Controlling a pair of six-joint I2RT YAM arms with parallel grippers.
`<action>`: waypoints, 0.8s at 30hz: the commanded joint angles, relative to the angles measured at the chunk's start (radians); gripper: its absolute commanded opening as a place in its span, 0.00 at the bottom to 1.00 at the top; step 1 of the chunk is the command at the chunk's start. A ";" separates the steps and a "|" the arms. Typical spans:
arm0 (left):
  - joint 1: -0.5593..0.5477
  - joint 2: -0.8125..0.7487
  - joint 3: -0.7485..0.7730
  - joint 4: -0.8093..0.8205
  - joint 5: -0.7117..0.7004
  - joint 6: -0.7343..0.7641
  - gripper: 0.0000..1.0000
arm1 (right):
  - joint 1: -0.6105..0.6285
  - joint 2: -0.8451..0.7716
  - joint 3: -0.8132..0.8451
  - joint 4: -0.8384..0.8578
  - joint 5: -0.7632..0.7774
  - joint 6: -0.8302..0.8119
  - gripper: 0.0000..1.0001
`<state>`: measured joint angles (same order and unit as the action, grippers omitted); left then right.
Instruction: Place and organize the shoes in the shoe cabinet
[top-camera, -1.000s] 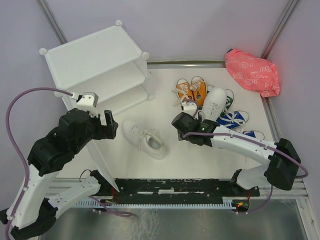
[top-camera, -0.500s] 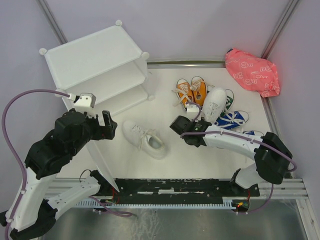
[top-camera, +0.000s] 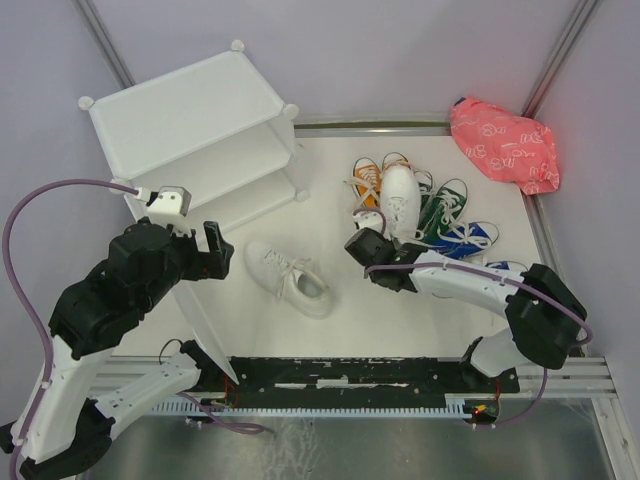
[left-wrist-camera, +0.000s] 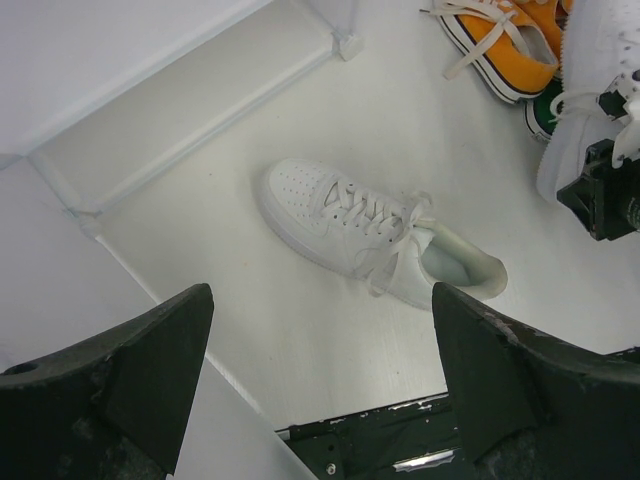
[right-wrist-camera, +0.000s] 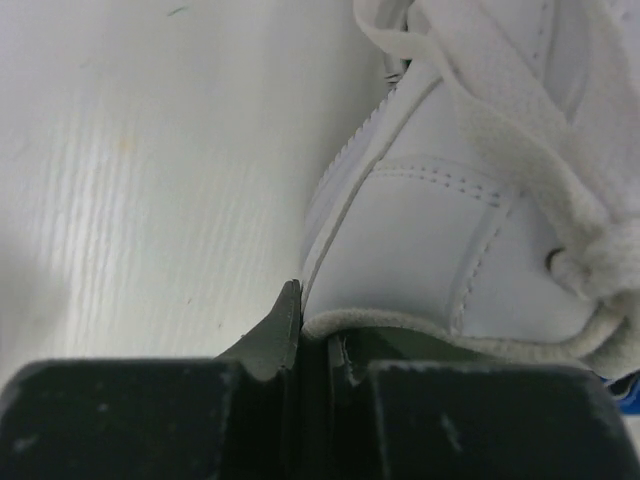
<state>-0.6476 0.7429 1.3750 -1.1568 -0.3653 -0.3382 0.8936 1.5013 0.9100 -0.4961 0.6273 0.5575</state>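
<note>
One white shoe lies on its sole on the table, toe toward the shoe cabinet; the left wrist view shows this white shoe below my left gripper, which hangs open and empty. My right gripper is shut on the heel collar of the second white shoe, whose toe points away over the orange pair. In the right wrist view the right gripper pinches that white shoe's padded heel rim. Green shoes and blue shoes lie to the right.
The pink patterned bag sits in the far right corner. The cabinet stands at the far left, its open shelves facing the table's middle. A black rail runs along the near edge between the arm bases.
My right gripper has closed on the white shoe's heel, and that shoe has swung left, now pointing straight away beside the orange pair. The left arm has hardly moved.
</note>
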 joint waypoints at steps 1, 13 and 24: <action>0.003 -0.001 0.019 0.027 -0.020 0.029 0.96 | 0.051 -0.069 0.098 0.042 -0.313 -0.360 0.09; 0.002 0.015 -0.003 0.047 -0.022 0.039 0.96 | 0.102 0.191 0.352 -0.047 -0.547 -0.566 0.28; 0.003 0.006 -0.005 0.031 -0.045 0.049 0.96 | 0.102 0.129 0.411 -0.113 -0.484 -0.488 0.83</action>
<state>-0.6472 0.7521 1.3670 -1.1507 -0.3862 -0.3382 0.9928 1.7416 1.2926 -0.5892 0.1505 0.0231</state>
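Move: The right gripper already pinches the left collar of the second white shoe at its heel. The first white shoe, beside which it goes, lies about 25 cm left and 8 cm back, about 2 cm lower. From this hand the orange shoes are some 12 cm ahead and 3 cm left, the green shoes 8 cm ahead and 9 cm right. From the left hand, the first white shoe is roughly 12 cm right, 3 cm ahead and 28 cm below. Swing the right gripper left about 13 cm with the pinched white shoe, towards the first one, bowing some 6 cm back and then coming about 4 cm forward again. Turn the wrist counter-clockwise some 45 degrees on the way, tipping the fingers further down, and near the end open them wide to let go of the heel collar. ##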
